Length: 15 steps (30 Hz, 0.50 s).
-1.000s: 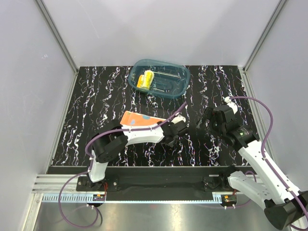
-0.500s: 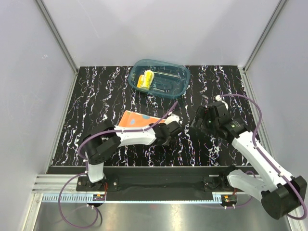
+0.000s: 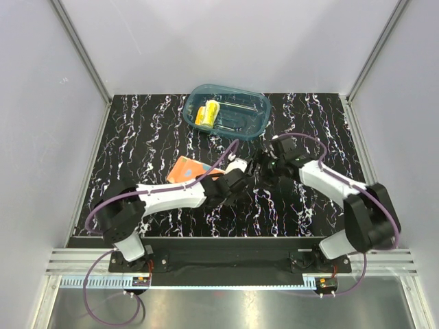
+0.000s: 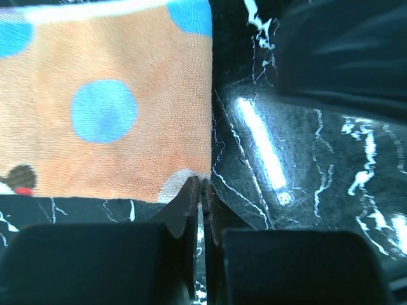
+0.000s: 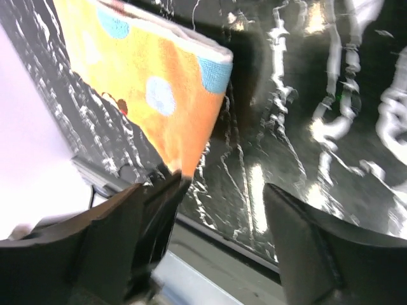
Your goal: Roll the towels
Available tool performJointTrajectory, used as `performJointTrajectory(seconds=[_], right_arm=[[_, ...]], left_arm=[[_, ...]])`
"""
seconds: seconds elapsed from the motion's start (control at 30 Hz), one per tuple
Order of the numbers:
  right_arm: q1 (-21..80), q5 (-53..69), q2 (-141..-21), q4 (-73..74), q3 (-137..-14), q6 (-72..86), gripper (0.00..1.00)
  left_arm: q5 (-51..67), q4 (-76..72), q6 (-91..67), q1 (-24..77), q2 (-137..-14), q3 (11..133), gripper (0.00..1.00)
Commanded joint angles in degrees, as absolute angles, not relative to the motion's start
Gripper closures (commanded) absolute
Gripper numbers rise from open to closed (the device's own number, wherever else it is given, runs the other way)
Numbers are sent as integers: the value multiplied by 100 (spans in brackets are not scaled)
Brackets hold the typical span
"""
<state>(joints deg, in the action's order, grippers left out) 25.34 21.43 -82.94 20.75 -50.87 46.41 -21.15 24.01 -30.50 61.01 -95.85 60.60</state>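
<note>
An orange towel [image 3: 188, 166] with blue dots lies flat on the black marbled table, left of centre. My left gripper [image 3: 239, 178] is at its right near corner. In the left wrist view the jaws [image 4: 202, 185] are shut, pinching that corner of the orange towel [image 4: 114, 108]. My right gripper [image 3: 265, 167] hovers just right of the same corner, open. In the right wrist view the orange towel [image 5: 159, 95] tapers to the pinched corner beside my right gripper [image 5: 210, 203], which holds nothing. A yellow towel [image 3: 207, 113], rolled, lies in the tub.
A teal translucent tub [image 3: 255, 104] stands at the back centre of the table. Grey walls enclose the table on three sides. Purple cables loop over both arms near the middle.
My left gripper has shut on the towel's corner. The right arm has swung left, bringing its gripper next to that corner, with its jaws slightly narrower.
</note>
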Motion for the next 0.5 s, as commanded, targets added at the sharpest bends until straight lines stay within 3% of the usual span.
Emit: performJointTrajectory(seconds=[0.0, 0.47], right_arm=[[2558, 3110, -8884, 1004, -5256, 4956, 19], [2672, 3226, -10502, 53, -5572, 5343, 36]], left_arm=[[-1969, 2180, -3076, 6038, -9246, 6012, 100], [-1679, 2101, -3120, 5880, -8816, 5836, 100]])
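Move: The orange towel's free far-right corner lies about 6 cm to the right hand's left, 2 cm ahead and some 8 cm below; from the left hand it is roughly 7 cm ahead, 3 cm right and 3 cm down. The near-right corner, already pinched in the left fingers, is about 5 cm back, 8 cm left and 4 cm below the right hand. The yellow roll in the bin sits some 16 cm ahead, 15 cm left and 6 cm below the right hand. Towards the towel's far-right corner the right hand sinks between 6 and 7 cm while swinging about 4 cm left and a little forward, tipping slightly further down and narrowing its wide-open fingers to about two thirds; contact can't be seen. The near-right corner stays pinched in the shut left fingers, which raise it about 2 cm more. ##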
